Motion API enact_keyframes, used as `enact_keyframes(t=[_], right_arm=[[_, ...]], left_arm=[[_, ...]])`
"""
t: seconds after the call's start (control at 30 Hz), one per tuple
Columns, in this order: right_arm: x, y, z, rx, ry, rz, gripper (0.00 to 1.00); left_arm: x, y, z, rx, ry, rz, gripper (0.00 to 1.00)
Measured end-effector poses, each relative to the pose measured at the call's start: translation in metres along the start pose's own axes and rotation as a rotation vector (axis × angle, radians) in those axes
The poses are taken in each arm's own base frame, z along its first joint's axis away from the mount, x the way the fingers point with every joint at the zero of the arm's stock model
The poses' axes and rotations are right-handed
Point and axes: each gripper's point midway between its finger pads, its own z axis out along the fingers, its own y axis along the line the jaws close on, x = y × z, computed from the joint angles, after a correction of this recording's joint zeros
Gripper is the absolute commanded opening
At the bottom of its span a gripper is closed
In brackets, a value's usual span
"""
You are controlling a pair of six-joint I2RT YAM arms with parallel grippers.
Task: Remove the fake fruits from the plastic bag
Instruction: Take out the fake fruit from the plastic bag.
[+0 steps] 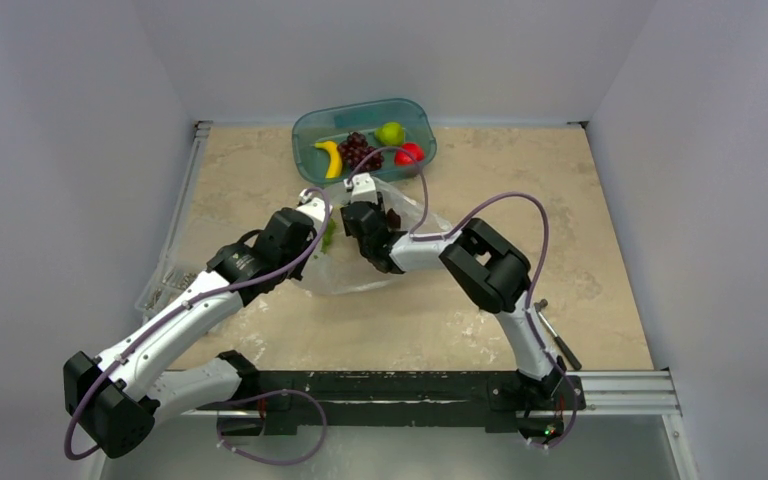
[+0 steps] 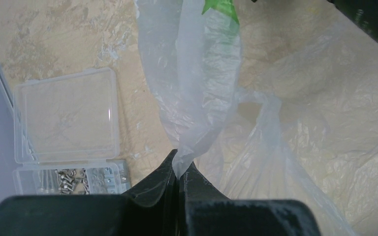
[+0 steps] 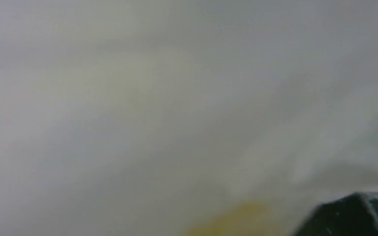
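The plastic bag [image 1: 355, 275] lies crumpled mid-table. My left gripper [image 1: 322, 222] holds a bunched fold of its edge; in the left wrist view the gripper [image 2: 179, 164] is shut on the bag [image 2: 202, 73], which stretches away from the tips. A green print on the plastic shows beside it, also seen as a green patch [image 2: 219, 7]. My right gripper [image 1: 362, 222] reaches into the bag. Its wrist view is blurred by plastic, with one dark finger [image 3: 359, 216] and a yellowish smear [image 3: 236, 221]. A banana [image 1: 329, 158], purple grapes [image 1: 358, 150] and a green apple [image 1: 390, 133] lie in the tub.
The teal tub [image 1: 305, 125] stands at the back, just behind the bag, and also holds a red fruit [image 1: 409, 154]. A clear box of metal parts [image 1: 165, 285] [image 2: 66, 118] sits at the left edge. A small tool [image 1: 558, 340] lies near the right front rail.
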Motion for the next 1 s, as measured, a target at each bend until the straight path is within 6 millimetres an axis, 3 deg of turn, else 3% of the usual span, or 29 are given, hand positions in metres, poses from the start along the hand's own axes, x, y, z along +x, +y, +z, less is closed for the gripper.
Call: enact_keyframes(t=[0.2,0.57,0.67,0.8,1.0], right_arm=[[0.002,-0.009,-0.039,-0.074,0.038,0.0,0.0],[-0.036,0.018,-0.147,-0.378,0.034,0.147,0.0],[-0.048,0.015,-0.169,-0.432,0.033,0.2,0.0],[-0.078,0.005,-0.193,-0.468,-0.009,0.276,0.0],[-0.165,-0.032,-0.222,-0.429,-0.208,0.384,0.0]], left_arm=[[0.0,0.0,0.001,-0.002,0.003,0.001,0.0],[0.002,0.002,0.002,-0.02,0.013,0.005,0.0],[0.002,0.004,0.002,-0.027,0.013,0.005,0.0],[0.002,0.007,0.003,-0.048,0.015,0.006,0.0],[0.003,0.012,0.002,-0.077,0.018,0.008,0.0]])
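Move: The dark purple fruit is already between my right fingers, down inside the bag. The bin it is meant for has its middle about 15 cm ahead of my right hand and 3 cm to its right, near the same height. The green grapes lie some 9 cm back and 4 cm to the left of that hand. From my left hand, pinching the bag's edge, the bin is about 35 cm ahead, 9 cm right and 13 cm lower. With my right hand I keep hold of the dark purple fruit, draw it back about 15 cm out of the bag, away from the bin, while starting to rise, then lift steeply, drifting right, to some 23 cm higher. Meanwhile my wrist rolls left side up, about 30 degrees, and swings a little counter-clockwise. My left hand keeps pinching the bag's edge, nearly still. ##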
